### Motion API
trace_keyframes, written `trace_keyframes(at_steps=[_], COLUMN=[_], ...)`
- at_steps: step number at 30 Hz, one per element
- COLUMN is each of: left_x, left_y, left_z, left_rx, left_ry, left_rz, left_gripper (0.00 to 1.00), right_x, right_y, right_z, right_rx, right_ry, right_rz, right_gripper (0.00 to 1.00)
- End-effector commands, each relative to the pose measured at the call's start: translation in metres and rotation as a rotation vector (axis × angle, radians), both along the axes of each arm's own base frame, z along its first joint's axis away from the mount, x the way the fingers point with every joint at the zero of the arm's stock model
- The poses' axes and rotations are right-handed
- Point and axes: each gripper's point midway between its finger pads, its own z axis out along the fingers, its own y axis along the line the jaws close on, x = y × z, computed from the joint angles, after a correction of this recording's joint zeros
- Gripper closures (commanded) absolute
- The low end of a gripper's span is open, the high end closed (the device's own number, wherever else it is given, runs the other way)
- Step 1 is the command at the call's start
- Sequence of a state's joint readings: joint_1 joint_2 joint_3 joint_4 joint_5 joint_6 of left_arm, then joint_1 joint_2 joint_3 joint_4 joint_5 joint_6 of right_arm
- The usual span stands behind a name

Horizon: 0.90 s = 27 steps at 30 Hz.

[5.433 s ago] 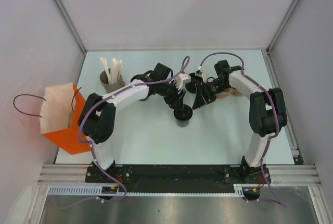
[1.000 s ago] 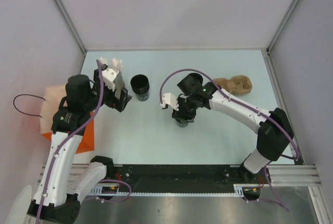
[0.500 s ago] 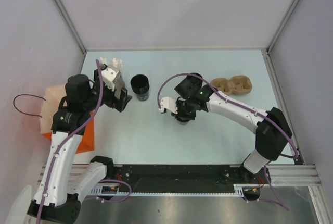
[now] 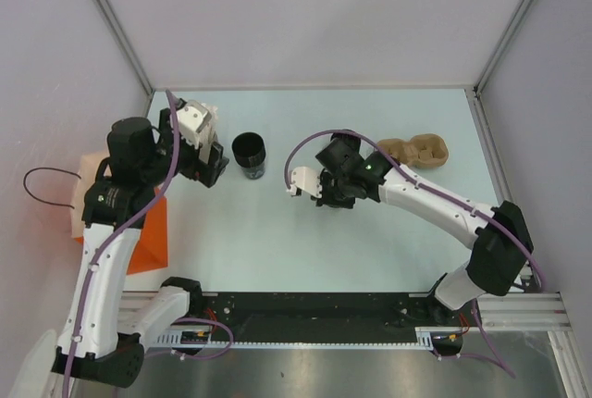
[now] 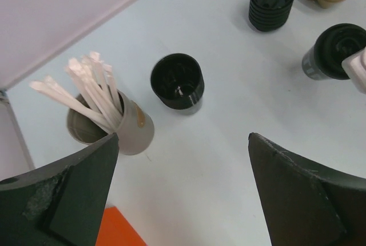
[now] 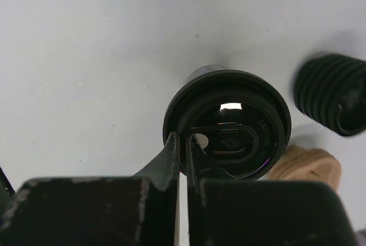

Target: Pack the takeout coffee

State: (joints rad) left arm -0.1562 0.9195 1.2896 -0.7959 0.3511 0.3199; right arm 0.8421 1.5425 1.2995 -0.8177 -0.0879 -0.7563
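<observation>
The takeout coffee (image 6: 229, 120) is a black cup with a black lid, standing at the middle of the table. My right gripper (image 6: 184, 140) is shut on the near rim of its lid, one finger outside and one inside the rim. From above, the right gripper (image 4: 326, 196) covers the cup. The left wrist view shows the takeout coffee (image 5: 331, 51) at its right edge. My left gripper (image 5: 182, 137) hangs open over bare table, near the left side (image 4: 211, 162), with nothing between its fingers.
A lidless black cup (image 4: 248, 155) stands beside a grey cup of white straws (image 5: 111, 123). A ribbed black stack (image 6: 334, 94) and a brown pulp carrier (image 4: 416, 150) lie at the back right. An orange paper bag (image 4: 139, 231) hangs off the left edge.
My right gripper has shut on the lid's rim. The left arm has moved up and well to the left.
</observation>
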Motion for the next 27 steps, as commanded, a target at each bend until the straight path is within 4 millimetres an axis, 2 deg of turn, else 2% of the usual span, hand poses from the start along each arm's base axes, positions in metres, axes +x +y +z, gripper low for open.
trace_keyframes(at_steps=[1,7,8,11,14,18,19,21,22,24,25,27], left_x=[0.003,-0.001,-0.003,-0.003,-0.001,0.004,0.007,0.009,0.01,0.008,0.007,0.006], left_y=[0.017,0.038,0.045,0.057,0.082,0.098,0.102,0.113,0.118,0.124,0.131,0.139], left_z=[0.03,0.066,0.077,0.093,0.095,0.071,0.056,0.048,0.034,0.025,0.012,0.004], left_rx=[0.078,0.131,0.143,0.164,0.21,0.27,0.294,0.333,0.354,0.372,0.385,0.4], left_ry=[-0.062,-0.163,-0.193,-0.215,-0.192,-0.12,-0.088,-0.083,-0.053,-0.037,-0.005,0.007], left_rz=[0.05,0.145,0.176,0.239,0.376,0.461,0.475,0.527,0.539,0.558,0.575,0.591], left_gripper=[0.0,0.0,0.0,0.0,0.0,0.0,0.0,0.0,0.0,0.0,0.0,0.0], right_x=[0.015,0.021,0.018,0.016,0.014,0.011,0.01,0.01,0.009,0.008,0.007,0.006], right_y=[-0.02,-0.036,-0.034,-0.04,-0.044,-0.044,-0.043,-0.044,-0.043,-0.043,-0.043,-0.043], right_z=[0.029,0.048,0.052,0.06,0.07,0.078,0.077,0.074,0.073,0.069,0.068,0.063], right_rx=[0.017,0.13,0.164,0.23,0.299,0.375,0.379,0.377,0.375,0.375,0.372,0.365], right_ry=[-0.108,-0.069,-0.047,0.0,0.035,0.085,0.094,0.093,0.093,0.096,0.096,0.094], right_rz=[-0.15,-0.27,-0.263,-0.28,-0.291,-0.28,-0.274,-0.271,-0.269,-0.267,-0.266,-0.261], right_gripper=[1.0,1.0,1.0,1.0,1.0,1.0,1.0,1.0,1.0,1.0,1.0,1.0])
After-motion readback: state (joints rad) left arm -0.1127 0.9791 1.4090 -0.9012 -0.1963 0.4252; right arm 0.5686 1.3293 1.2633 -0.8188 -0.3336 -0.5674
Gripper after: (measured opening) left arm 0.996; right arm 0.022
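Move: The right hand already holds the lidded cup; the carrier it is bound for lies about 18 cm ahead, 22 cm to the right and 11 cm below, with the black stack roughly 17 cm ahead and 4 cm to the right. From the left hand, the orange bag sits some 19 cm to the left, 7 cm back and 20 cm down. The straw pot is about 13 cm ahead and 4 cm left of that hand, the open black cup 11 cm ahead and 8 cm right, both about 27 cm down. The right hand keeps its pinch on the rim of the lidded cup and carries it up about 6 cm and some 5 cm to the right, towards the carrier's side, turning roughly 15 degrees clockwise and rolling its left side up before easing slightly down at the end. Meanwhile the empty left hand, fingers staying wide open, swings about 11 cm left towards the orange bag in an arc that rises some 9 cm and then drops almost back to its first height, its wrist turning nearly 30 degrees counter-clockwise with its left side tipping up. ##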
